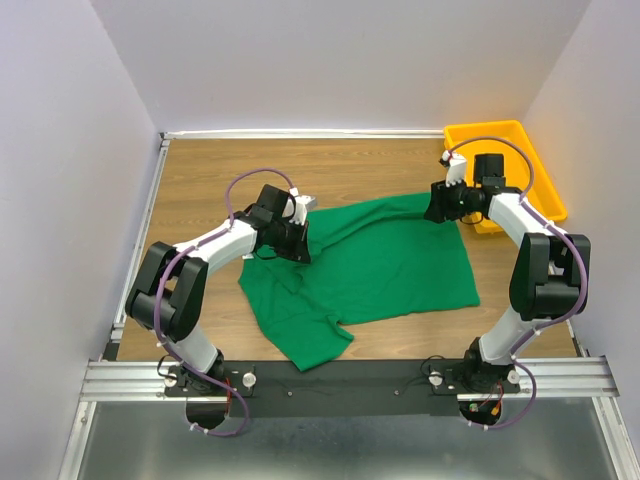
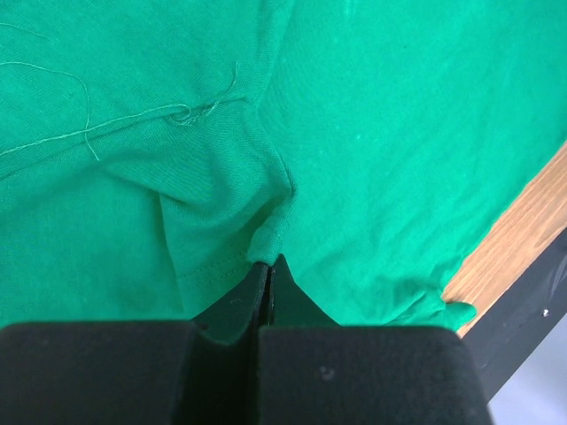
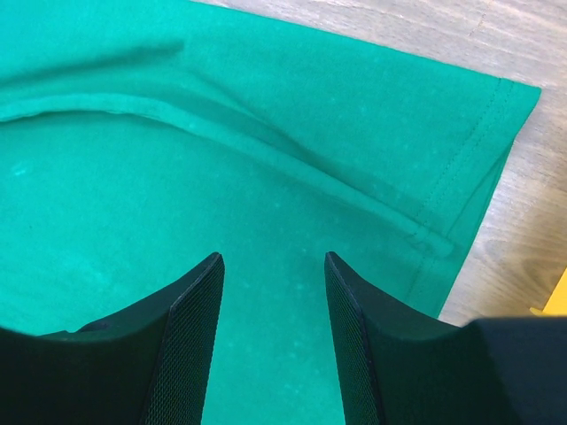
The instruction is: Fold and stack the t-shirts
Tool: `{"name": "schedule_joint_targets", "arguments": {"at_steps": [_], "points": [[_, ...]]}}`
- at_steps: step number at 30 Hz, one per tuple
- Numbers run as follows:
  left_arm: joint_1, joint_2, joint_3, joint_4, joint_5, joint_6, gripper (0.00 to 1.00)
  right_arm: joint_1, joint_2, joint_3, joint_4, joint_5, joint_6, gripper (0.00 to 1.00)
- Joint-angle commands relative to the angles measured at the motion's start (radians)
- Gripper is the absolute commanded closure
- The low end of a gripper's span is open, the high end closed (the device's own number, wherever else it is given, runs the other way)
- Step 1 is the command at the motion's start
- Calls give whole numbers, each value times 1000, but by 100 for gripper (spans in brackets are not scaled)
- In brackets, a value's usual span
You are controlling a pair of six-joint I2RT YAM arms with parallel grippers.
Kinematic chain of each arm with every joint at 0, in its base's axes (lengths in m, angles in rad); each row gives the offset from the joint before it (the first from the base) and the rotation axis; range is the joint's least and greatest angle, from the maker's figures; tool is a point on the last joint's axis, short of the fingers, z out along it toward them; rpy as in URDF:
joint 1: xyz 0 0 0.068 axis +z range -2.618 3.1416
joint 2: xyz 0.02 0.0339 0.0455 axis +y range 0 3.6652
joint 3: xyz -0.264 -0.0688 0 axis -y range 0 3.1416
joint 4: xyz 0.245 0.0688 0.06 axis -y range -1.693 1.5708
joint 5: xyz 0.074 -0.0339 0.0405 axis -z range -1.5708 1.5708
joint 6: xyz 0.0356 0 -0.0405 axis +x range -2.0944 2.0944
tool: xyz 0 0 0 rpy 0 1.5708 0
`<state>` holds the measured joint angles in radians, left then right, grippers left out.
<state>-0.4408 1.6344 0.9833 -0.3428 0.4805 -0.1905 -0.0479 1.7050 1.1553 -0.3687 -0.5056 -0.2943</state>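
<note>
A green t-shirt [image 1: 380, 265] lies spread and rumpled across the middle of the wooden table, inside out with seams showing. My left gripper [image 1: 292, 243] sits at the shirt's left side, shut on a pinch of the green fabric [image 2: 270, 239] that bunches at its tips [image 2: 268, 261]. My right gripper [image 1: 437, 205] hovers over the shirt's far right corner. In the right wrist view that gripper [image 3: 273, 258] stands open above flat cloth, with nothing between its fingers; a hemmed edge [image 3: 461, 168] lies just ahead of it.
A yellow plastic tray [image 1: 505, 135] stands at the back right corner, behind the right arm. Bare wood [image 1: 200, 185] shows at the back left. White walls close in on three sides, and a black rail [image 1: 340, 375] runs along the near table edge.
</note>
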Motion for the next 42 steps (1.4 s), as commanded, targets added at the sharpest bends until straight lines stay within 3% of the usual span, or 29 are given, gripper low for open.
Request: {"name": "schedule_joint_targets", "arguments": {"at_steps": [1, 3, 7, 12, 17, 22, 28, 34, 42], "points": [[-13, -7, 3, -36, -5, 22, 100, -3, -8, 20, -15, 22, 9, 43], [-16, -1, 5, -45, 0, 29, 93, -3, -4, 18, -15, 18, 12, 43], [-24, 27, 9, -85, 10, 46, 65, -3, 27, 32, -13, 15, 37, 43], [-29, -5, 40, -134, -81, 14, 54, -3, 59, 64, -13, 30, 69, 43], [-10, -201, 66, -65, -195, -136, 35, -3, 110, 145, -13, 133, 128, 44], [85, -329, 2, -6, -293, -272, 31, -3, 211, 250, -12, 240, 156, 44], [307, -462, -207, 66, -251, -360, 31, 2, 320, 377, -15, 343, 146, 45], [344, -498, -255, 74, -237, -360, 32, 2, 370, 394, -13, 392, 116, 46], [367, -499, -275, 71, -232, -348, 31, 2, 407, 400, -13, 343, 118, 47]]}}
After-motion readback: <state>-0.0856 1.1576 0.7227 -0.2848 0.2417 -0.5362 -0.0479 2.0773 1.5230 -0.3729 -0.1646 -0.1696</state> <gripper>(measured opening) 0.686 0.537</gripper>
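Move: The left fingers still hold a fold of the t-shirt at their tips. The t-shirt's far left corner lies about 15 cm ahead of this hand, 16 cm to its left and 6 cm below, with the white tag about 5 cm ahead and 16 cm left. From the right hand, the far right corner is some 12 cm ahead, 6 cm right and 8 cm below, and the yellow tray's middle is 17 cm ahead and 22 cm right. Back and slightly down by about 2 cm, the left hand opens wide to free the fold, rises clear, then swings left towards the tag side of the t-shirt while turning some 40 degrees counter-clockwise and sinking partway. The right hand, already open, reaches forward about 10 cm and somewhat right to the far right corner, turning clockwise, then dips; no grip yet. ##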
